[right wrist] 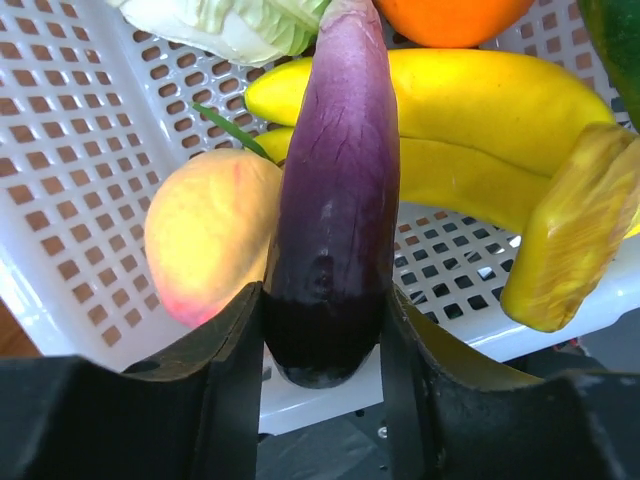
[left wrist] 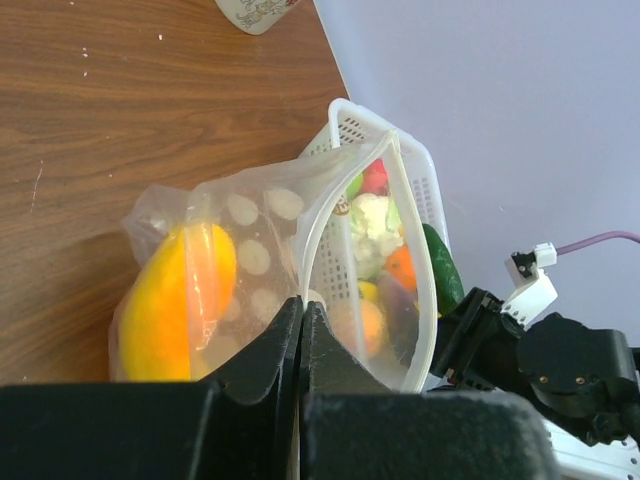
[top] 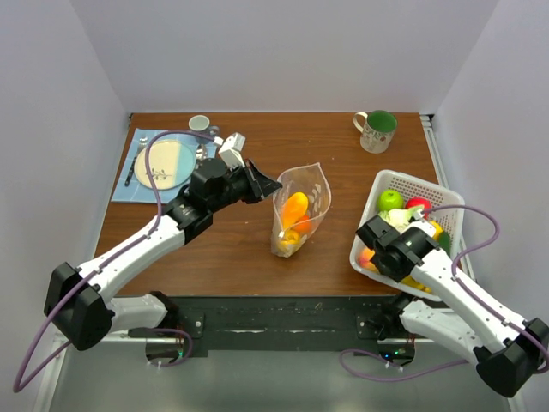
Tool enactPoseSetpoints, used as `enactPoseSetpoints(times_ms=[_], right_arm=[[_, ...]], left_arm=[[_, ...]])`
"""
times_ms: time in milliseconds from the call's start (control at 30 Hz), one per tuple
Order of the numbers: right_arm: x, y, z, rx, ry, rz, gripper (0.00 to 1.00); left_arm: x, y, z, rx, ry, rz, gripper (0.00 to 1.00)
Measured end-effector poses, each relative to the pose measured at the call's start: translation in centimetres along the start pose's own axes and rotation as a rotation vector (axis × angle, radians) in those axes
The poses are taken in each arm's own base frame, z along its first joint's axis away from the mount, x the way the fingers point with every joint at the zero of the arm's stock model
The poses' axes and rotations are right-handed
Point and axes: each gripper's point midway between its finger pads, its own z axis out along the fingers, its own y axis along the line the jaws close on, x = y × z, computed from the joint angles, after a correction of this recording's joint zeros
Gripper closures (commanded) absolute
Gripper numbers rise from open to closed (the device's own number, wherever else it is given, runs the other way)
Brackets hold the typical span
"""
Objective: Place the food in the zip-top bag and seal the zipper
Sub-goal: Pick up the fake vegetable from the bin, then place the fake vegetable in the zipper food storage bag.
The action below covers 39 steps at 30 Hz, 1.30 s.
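The clear zip-top bag stands upright mid-table with its mouth held open. An orange-yellow fruit and smaller pieces lie inside it. My left gripper is shut on the bag's rim, pinching the zipper strip between its fingertips. My right gripper reaches into the white basket, its jaws pressed against both sides of a purple eggplant. Beside the eggplant lie a peach and bananas. In the top view a green apple and a red piece show in the basket.
A green-lined mug stands at the back right. A plate on a blue mat with cutlery and a small cup sit at the back left. Grey walls close in both table sides.
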Motion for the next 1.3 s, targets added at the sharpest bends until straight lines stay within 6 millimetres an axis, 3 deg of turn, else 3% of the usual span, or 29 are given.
enactPoseSetpoints(times_ms=[67, 100, 200, 533, 833, 1133, 1300], right_arm=[[-0.4, 0.2, -0.4, -0.008, -0.005, 0.004, 0.81], [-0.7, 0.3, -0.8, -0.016, -0.01, 0.002, 0.89], [-2.0, 1.1, -2.1, -0.047, -0.023, -0.01, 1.0], [-6.1, 4.8, -6.9, -0.207, -0.067, -0.073, 1.0], [-7.5, 6.3, -10.5, -0.353, -0.058, -0.104, 1.0], [-7.7, 12.7, -16.6, -0.655, 0.059, -0.177, 1.0], [-7.9, 14.5, -19.4, -0.777, 0.097, -0.185, 1.0]], left_arm=[[0.2, 0.2, 0.0, -0.002, 0.003, -0.001, 1.0], [0.3, 0.3, 0.0, -0.003, 0.003, -0.002, 1.0], [0.5, 0.4, 0.1, 0.002, 0.005, -0.004, 1.0], [1.6, 1.2, 1.2, 0.018, 0.025, -0.022, 1.0], [1.6, 1.0, 1.7, 0.037, 0.024, -0.036, 1.0], [1.8, 1.2, 1.9, 0.033, 0.03, -0.038, 1.0], [1.7, 1.4, 2.1, 0.024, 0.027, -0.039, 1.0]])
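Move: The eggplant is already pinched near its blunt end in the right fingers. The zip-top bag it is meant for has its middle roughly 12 cm ahead, 22 cm left and 7 cm above that hand. Just beside the hand, some 3 cm lower, the peach sits about 3 cm ahead and 4 cm left, the bananas 2 cm ahead and 6 cm right, the cauliflower 12 cm ahead and 4 cm right. From the left hand, the bag's middle is some 3 cm back, 5 cm right and 9 cm below. The eggplant, still pinched in the right fingers, is lifted out of the bin, first mostly up and a little forward, then up and left over the table towards the bag, some 20 cm up and 13 cm left overall. The right wrist turns about 35 degrees counter-clockwise and rolls its left side up. The left hand keeps its pinch on the bag's rim, sinking about 2.5 cm. ##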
